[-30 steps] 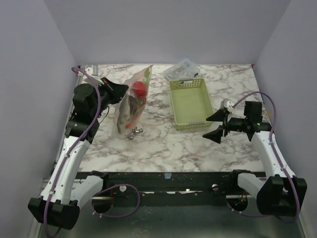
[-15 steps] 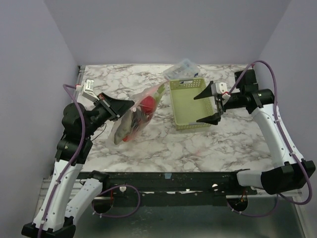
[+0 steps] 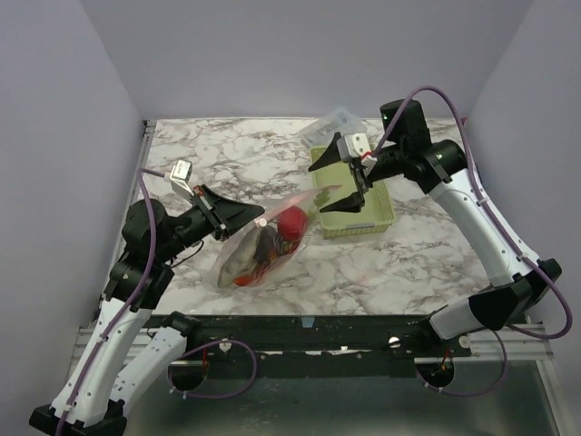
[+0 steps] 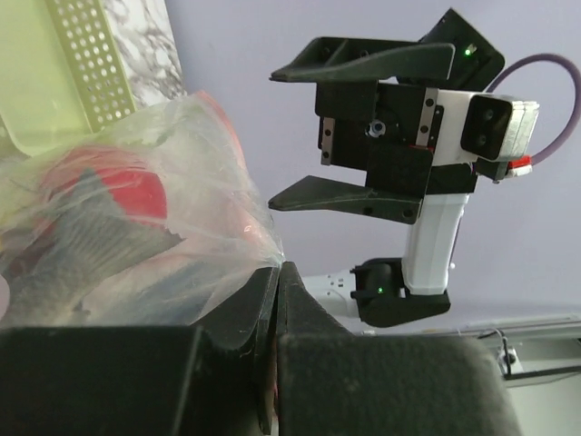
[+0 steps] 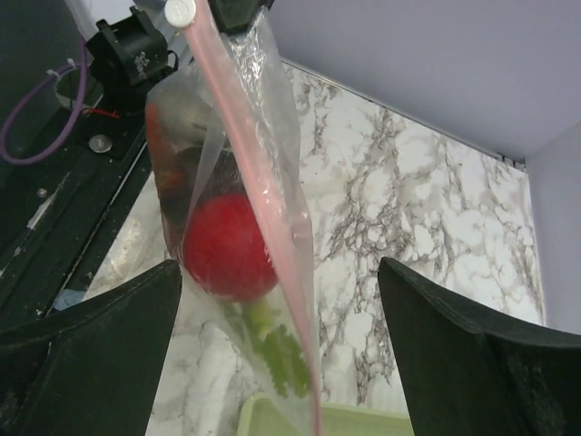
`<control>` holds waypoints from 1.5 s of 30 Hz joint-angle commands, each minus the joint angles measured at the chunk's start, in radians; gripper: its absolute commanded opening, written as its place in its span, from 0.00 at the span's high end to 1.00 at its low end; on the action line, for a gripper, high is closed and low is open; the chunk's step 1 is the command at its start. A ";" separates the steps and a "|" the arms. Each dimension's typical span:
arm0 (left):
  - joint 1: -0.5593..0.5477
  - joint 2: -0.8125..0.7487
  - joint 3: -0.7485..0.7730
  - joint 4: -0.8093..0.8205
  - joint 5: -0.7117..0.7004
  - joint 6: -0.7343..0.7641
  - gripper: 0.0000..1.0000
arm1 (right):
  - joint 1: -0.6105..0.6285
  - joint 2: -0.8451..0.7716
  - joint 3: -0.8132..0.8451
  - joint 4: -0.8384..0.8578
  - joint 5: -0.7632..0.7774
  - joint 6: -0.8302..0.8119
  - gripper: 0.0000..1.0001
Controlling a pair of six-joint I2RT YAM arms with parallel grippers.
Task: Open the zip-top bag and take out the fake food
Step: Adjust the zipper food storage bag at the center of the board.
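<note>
The zip-top bag [image 3: 257, 254] hangs slanted from my left gripper [image 3: 259, 215], which is shut on one corner of it [image 4: 277, 265]. Through the clear plastic I see the fake food: a red round fruit [image 3: 290, 224], dark pieces below it, and a green leek [image 5: 277, 350] in the right wrist view. The bag's pink zip strip [image 5: 259, 195] runs down between the fingers of my right gripper [image 5: 286, 354]. That gripper [image 3: 320, 185] stands open just right of the bag's upper end, with neither finger touching the plastic.
The pale green slotted basket [image 3: 372, 204] sits right under the right wrist. Behind the basket lies a clear rigid box [image 3: 334, 125]. The marble table [image 3: 227, 154] has purple walls on three sides.
My left gripper has carried the bag rightward and nearer, toward the table's middle. The right arm has swung up and left over the basket until its open fingers flank the bag's zip edge.
</note>
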 commanded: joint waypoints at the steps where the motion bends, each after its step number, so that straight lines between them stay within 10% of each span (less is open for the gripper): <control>1: -0.054 0.001 -0.020 0.093 0.020 -0.089 1.00 | 0.069 0.019 -0.010 0.045 0.099 0.048 0.13; 8: -0.122 -0.009 -0.075 0.143 -0.038 -0.150 1.00 | 0.136 -0.014 -0.097 0.059 0.162 0.056 0.38; 45: -0.271 -0.042 -0.277 0.275 -0.340 -0.665 1.00 | 0.137 -0.047 -0.278 0.187 0.213 0.172 0.61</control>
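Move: The left fingers already pinch one end of the bag's zip strip. The middle of that strip lies about 5 cm ahead of the left hand, 9 cm to its right and 7 cm below; from the open right hand it is about 5 cm below, 2 cm to its left and 1 cm back. From the right hand, the red food in the bag hangs about 3 cm back, 5 cm left and 13 cm below, and the green basket stands roughly 18 cm ahead, 11 cm right and 32 cm below. Lower the right gripper about 8 cm over the zip strip, easing it slightly left and back early on, and narrow its fingers from nearly wide open to under half, one on each side of the strip without shutting. Meanwhile keep the left pinch and carry that end some 4 cm right and 4 cm down, rolling the left wrist about 30 degrees around its own pointing direction. ##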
